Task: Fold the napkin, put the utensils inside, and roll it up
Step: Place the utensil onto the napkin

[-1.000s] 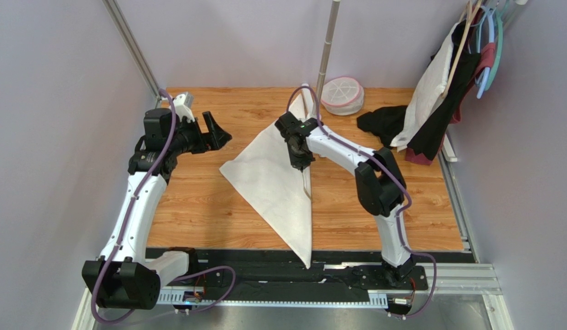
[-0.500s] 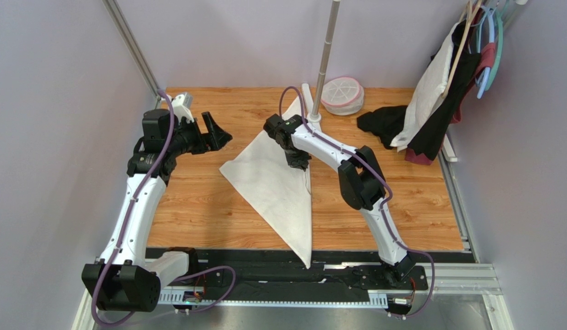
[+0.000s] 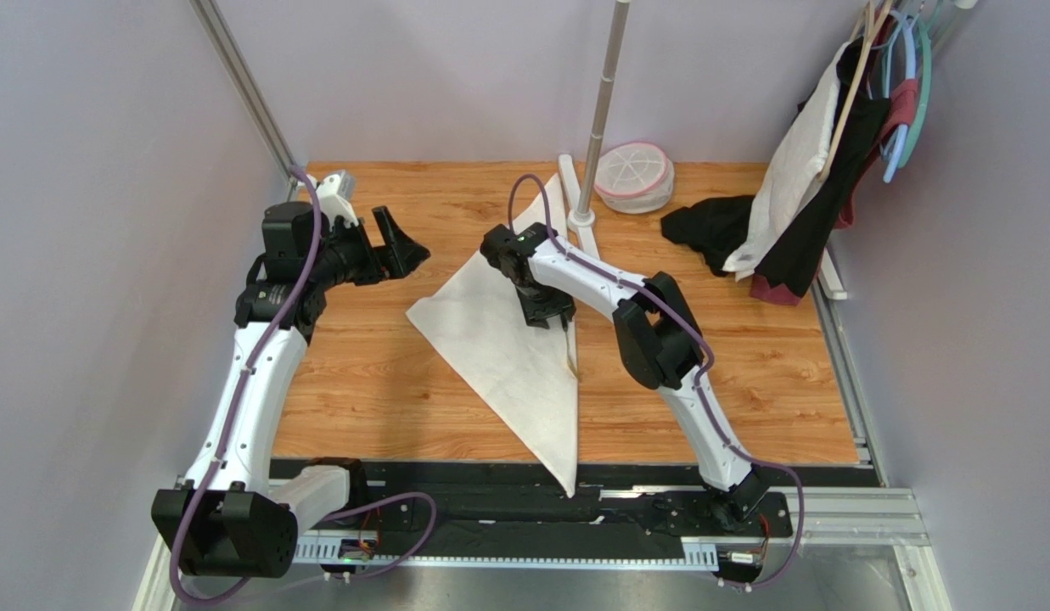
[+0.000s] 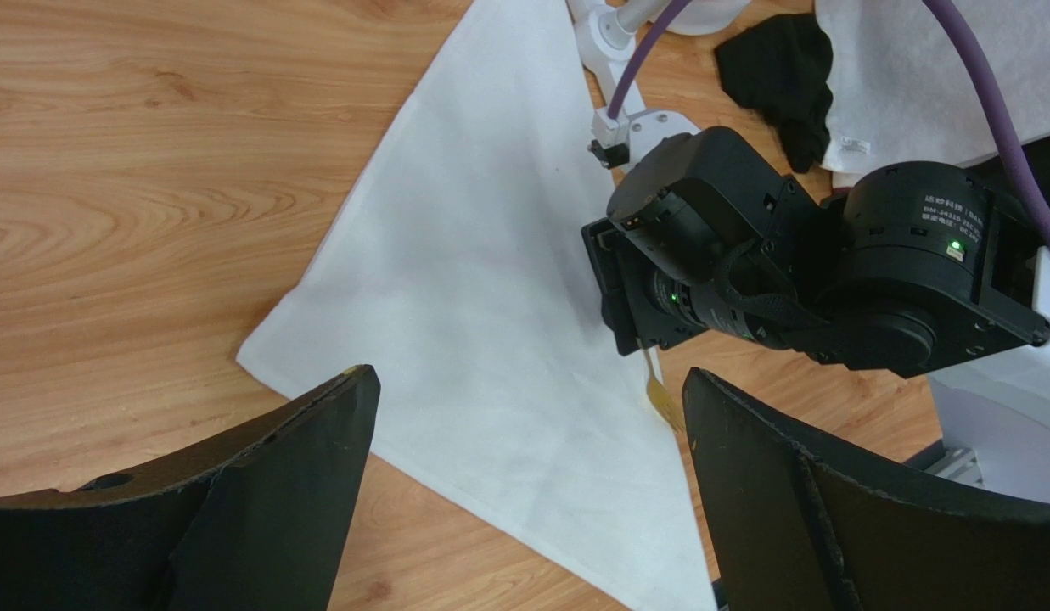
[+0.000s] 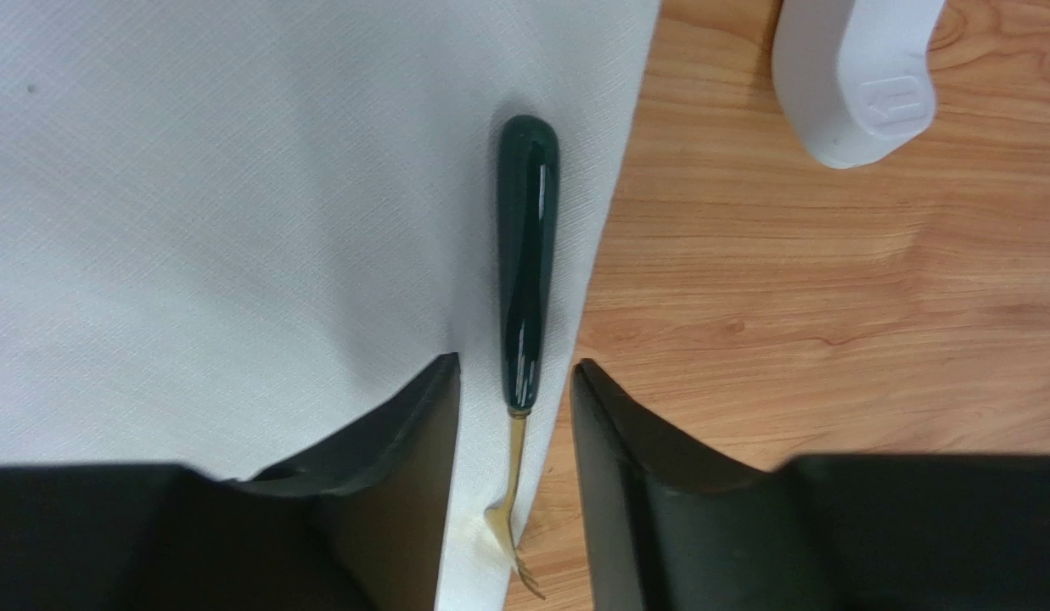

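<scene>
The napkin [image 3: 504, 337] lies folded into a cream-white triangle on the wooden table, its long point toward the near edge. A fork [image 5: 527, 274] with a dark green handle and gold tines rests along the napkin's right edge, tines just over the wood. My right gripper [image 5: 511, 420] hovers low over it, open, with a finger on each side of the fork's neck and a gap to both. In the top view that gripper [image 3: 543, 306] sits on the napkin's upper right part. My left gripper [image 4: 527, 382] is held wide open and empty, left of the napkin [image 4: 479, 293].
A white stand foot [image 5: 861, 77] with a tall pole [image 3: 603, 89] stands just behind the napkin. A round white and pink container [image 3: 634, 176] sits at the back. A black cloth [image 3: 711, 229] and garments on hangers [image 3: 823, 166] are at the back right.
The right arm has lowered and slightly turned its gripper over the napkin. Its jaws have parted and let go of the fork, which now lies on the napkin's right edge. The left arm is unmoved.
</scene>
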### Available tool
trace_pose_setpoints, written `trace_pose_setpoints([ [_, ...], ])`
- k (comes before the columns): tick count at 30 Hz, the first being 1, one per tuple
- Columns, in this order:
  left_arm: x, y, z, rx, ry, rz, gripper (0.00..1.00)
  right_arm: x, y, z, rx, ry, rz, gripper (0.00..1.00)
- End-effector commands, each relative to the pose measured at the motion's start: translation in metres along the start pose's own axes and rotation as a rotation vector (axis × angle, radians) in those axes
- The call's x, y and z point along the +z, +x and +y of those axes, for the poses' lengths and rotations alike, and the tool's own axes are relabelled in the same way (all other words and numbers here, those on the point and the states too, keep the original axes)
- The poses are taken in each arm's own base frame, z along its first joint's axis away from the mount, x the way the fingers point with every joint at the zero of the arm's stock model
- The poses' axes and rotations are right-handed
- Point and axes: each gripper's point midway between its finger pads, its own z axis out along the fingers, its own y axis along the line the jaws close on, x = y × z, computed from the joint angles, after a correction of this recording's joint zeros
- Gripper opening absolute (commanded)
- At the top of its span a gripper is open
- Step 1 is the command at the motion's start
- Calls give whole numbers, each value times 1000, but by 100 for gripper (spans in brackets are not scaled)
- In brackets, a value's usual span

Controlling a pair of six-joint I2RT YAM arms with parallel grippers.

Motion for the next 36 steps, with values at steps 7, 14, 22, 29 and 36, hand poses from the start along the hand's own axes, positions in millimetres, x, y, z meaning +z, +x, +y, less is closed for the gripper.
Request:
trace_pose_setpoints([
  [7, -2, -9, -3, 8, 19, -36, 98, -88, -6, -1, 65, -285, -168, 53],
  [14, -2, -8, -3, 6, 23, -33, 98, -82, 37, -2, 108, -441, -143, 54],
  [22, 0, -6, -2, -1, 22, -26, 98, -58, 54, 21, 106, -526, -76, 54],
  [29, 0, -7, -2, 3, 21, -28, 98, -48, 58, 29, 101, -538, -43, 53],
  [36, 0, -6, -2, 1, 22, -28, 98, -44, 60, 20, 109, -498, -51, 54],
])
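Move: The utensil, just released, lies along the napkin's right edge between my half-open right fingers: its middle is about 3 cm below and 1 cm back from my right hand, its metal tines some 9 cm back and 2 cm right. The napkin's middle is about 9 cm left and 1 cm back, the stand foot's near end roughly 7 cm ahead and 7 cm right. From my left hand, the utensil's middle lies about 24 cm right, 1 cm ahead and 26 cm below. I lift my right hand clear of the utensil's handle, arc back some 8 cm over it while rising nearly 7 cm, then sink again beside the tines, ending about 1 cm above my starting height. On the way I roll the hand close to 30 degrees, left side up, so the fingertips swing leftward; the fingers stay half open, the right one coming close to the neck. ##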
